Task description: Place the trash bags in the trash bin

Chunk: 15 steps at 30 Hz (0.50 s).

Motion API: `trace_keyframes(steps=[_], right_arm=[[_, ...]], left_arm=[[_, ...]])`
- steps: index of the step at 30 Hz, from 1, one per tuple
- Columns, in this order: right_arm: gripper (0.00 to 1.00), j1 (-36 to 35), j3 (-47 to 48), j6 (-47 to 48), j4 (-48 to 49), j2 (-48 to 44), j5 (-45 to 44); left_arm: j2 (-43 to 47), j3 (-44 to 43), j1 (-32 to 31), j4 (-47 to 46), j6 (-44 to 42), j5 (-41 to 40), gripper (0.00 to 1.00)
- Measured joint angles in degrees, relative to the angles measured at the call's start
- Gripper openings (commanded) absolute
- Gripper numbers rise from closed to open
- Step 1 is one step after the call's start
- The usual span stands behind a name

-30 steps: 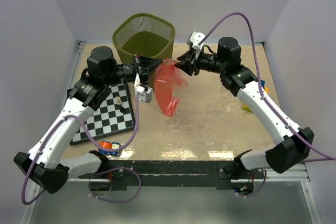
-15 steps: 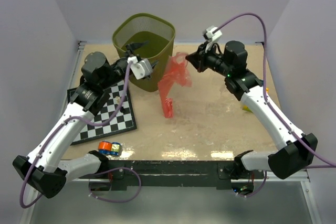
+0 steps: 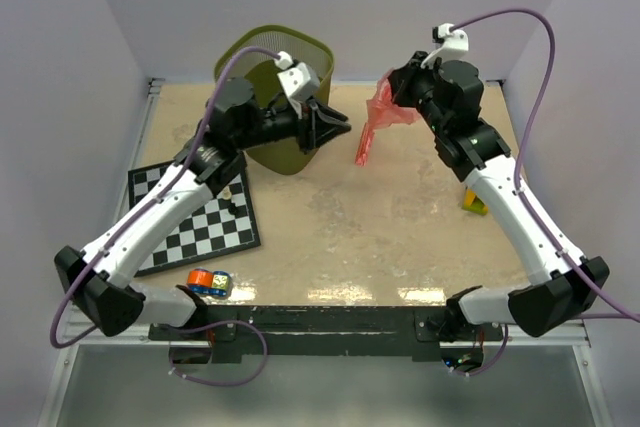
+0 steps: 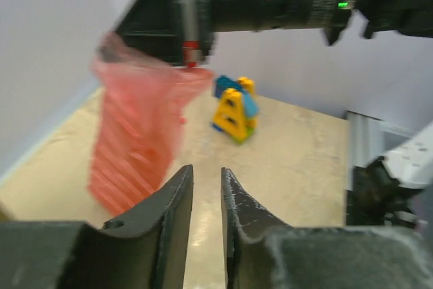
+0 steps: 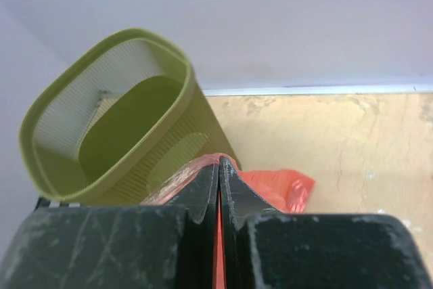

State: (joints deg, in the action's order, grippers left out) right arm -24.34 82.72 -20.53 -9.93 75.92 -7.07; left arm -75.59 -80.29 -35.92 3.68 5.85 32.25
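Observation:
The red-pink trash bag (image 3: 377, 122) hangs crumpled in the air from my right gripper (image 3: 396, 95), which is shut on its top edge, right of the trash bin. In the right wrist view the jaws (image 5: 218, 162) pinch red film, with the rest of the bag (image 5: 279, 187) beyond them. The olive mesh trash bin (image 3: 240, 52) stands at the back left, partly hidden by my left arm. My left gripper (image 3: 338, 130) points right in front of the bin, short of the bag. Its fingers (image 4: 206, 171) stand slightly apart with nothing between them, and the bag (image 4: 134, 140) hangs just ahead to their left.
A checkerboard (image 3: 195, 219) lies at the left with a small piece on it. An orange and blue toy (image 3: 208, 282) sits near the front edge. Yellow and blue blocks (image 4: 235, 108) stand at the right side of the table (image 3: 340, 237), under my right arm.
My left gripper let go of the bag and swung right, across the front of the bin. My right gripper shut on the bag and moved it right and back through the air.

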Motion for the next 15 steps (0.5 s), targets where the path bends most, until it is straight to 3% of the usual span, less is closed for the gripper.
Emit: trace_keyframes(steps=[3,7,15], right_arm=[[0.0,0.94,1.25,-3.54,-1.99,1.4,-3.54],[0.0,2.36,1.25,-6.19,-4.13,1.57,-6.03],[0.0,4.26,0.24,-9.53,-5.16,1.18,-7.37]], left_arm=[[-3.74,-2.29,-2.93,-0.87,1.68,4.02,0.31],[-7.91,-4.68,-4.96,-4.31,3.74,5.75,0.62],[-20.0,-15.1,-7.56,-7.43,12.66,-1.92,0.72]])
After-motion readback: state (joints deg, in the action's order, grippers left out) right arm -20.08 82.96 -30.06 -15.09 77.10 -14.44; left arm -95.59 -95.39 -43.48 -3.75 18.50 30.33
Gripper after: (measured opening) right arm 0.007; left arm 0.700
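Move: The trash bag hangs crumpled from the right hand's shut fingertips, its middle about 8 cm below them, 4 cm back and 2 cm to their left. From the left hand, that same middle lies roughly 7 cm ahead, 7 cm to the right and 8 cm lower. The trash bin stands some 24 cm to the right hand's left, 6 cm farther out, its middle about 24 cm below. The left hand sweeps about 10 cm to the right towards the bag hanging from the right gripper, first easing back a couple of centimetres and then swinging forward, its fingers spreading from partly open to well open as they come up to the bag's loose near edge without closing on it. The right hand keeps the bag pinched and carries it some 5 cm to the right, away from the bin, sinking slightly and turning about 15 degrees clockwise. ##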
